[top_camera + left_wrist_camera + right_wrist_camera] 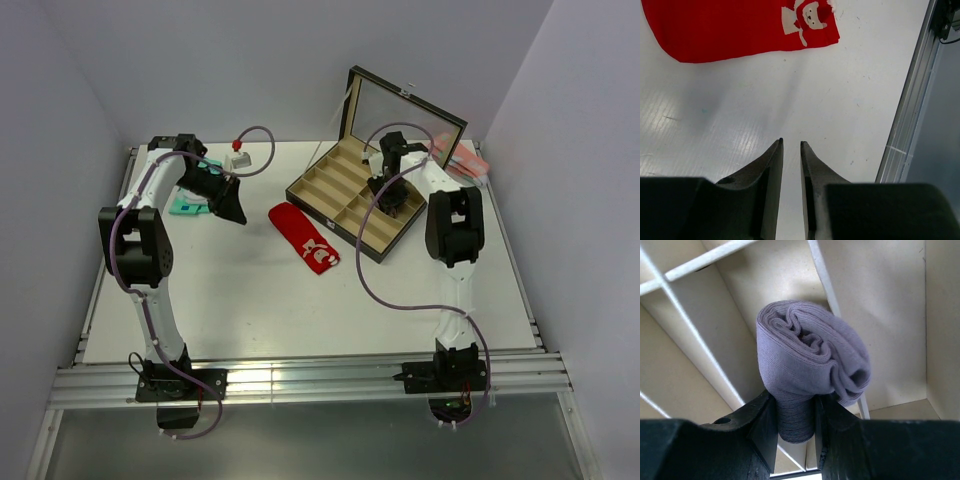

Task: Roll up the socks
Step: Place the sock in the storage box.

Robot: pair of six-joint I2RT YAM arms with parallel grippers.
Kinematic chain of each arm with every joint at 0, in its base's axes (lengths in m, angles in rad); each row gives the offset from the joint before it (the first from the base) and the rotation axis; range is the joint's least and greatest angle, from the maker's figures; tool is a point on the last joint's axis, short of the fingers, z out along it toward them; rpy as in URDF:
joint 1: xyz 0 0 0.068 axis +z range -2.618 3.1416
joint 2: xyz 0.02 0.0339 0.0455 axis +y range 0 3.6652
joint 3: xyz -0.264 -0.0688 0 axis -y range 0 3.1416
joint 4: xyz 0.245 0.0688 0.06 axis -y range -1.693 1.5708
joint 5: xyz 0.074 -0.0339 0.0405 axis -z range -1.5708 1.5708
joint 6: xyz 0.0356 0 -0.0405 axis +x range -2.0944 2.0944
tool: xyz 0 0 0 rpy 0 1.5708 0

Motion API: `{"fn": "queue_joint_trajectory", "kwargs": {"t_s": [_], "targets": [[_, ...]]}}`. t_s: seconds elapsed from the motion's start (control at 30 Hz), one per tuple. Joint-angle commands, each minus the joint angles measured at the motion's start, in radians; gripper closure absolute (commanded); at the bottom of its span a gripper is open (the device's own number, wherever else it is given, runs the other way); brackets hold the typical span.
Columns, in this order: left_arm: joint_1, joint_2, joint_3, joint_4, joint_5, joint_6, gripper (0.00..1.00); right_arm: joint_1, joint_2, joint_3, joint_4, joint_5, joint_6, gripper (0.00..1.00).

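A bright red sock with a white emblem lies flat near the table's middle; its emblem end fills the top of the left wrist view. My left gripper hovers to its left, and its jaws stand slightly open over bare table with nothing between them. My right gripper is over the open box and is shut on a rolled grey-purple sock. The roll sticks out past the fingertips, above the box's dividers.
The compartment box stands at the back right with its clear lid raised. A teal sock lies under the left arm. A pale pink bundle sits behind the box. The table's metal rail runs nearby.
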Motion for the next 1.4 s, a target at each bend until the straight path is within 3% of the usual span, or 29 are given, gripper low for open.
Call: {"fn": "queue_joint_trajectory", "kwargs": {"t_s": [0.0, 0.1, 0.4, 0.93, 1.1, 1.13, 1.37], "targets": [[-0.011, -0.003, 0.038, -0.022, 0.005, -0.017, 0.74, 0.019, 0.078, -0.012, -0.179, 0.018, 0.044, 0.94], [-0.014, -0.001, 0.042, -0.022, 0.008, -0.023, 0.74, 0.018, 0.092, 0.014, -0.186, 0.038, 0.053, 0.82], [-0.022, 0.002, 0.045, -0.015, 0.011, -0.040, 0.73, 0.018, 0.055, 0.051, -0.140, 0.110, 0.109, 0.67], [-0.036, 0.008, 0.041, -0.012, 0.021, -0.035, 0.73, 0.007, -0.084, 0.036, 0.020, 0.071, 0.175, 0.53], [-0.040, 0.014, 0.041, -0.014, 0.020, -0.035, 0.73, 0.007, -0.032, 0.088, -0.049, 0.089, 0.162, 0.50], [-0.042, 0.014, 0.041, -0.014, 0.018, -0.034, 0.73, 0.007, -0.031, 0.080, -0.046, 0.089, 0.157, 0.44], [-0.047, 0.023, 0.056, -0.012, 0.017, -0.042, 0.73, 0.007, -0.104, -0.012, 0.035, 0.025, 0.146, 0.42]]}}
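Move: Nearly under the right hand, which still pinches the purple-grey rolled sock, is the slot of the storage box: second from the hinge side, right half, about 2 cm ahead, 1 cm left and 2 cm down. The box's middle lies some 3 cm ahead and 7 cm left; the red sock about 7 cm back and 21 cm left; the pink socks roughly 14 cm ahead and 17 cm right. From the left hand the slot lies some 11 cm ahead, 36 cm right and 12 cm lower. Staying over the slot, the right hand first eases barely down and about 1 cm to its right, turning clockwise, nearly 10 degrees in all. Its fingers then ease apart around the roll, loosening their pinch while the hand lifts about 1.5 cm; the opened fingers still straddle the sock's near end at the end. ##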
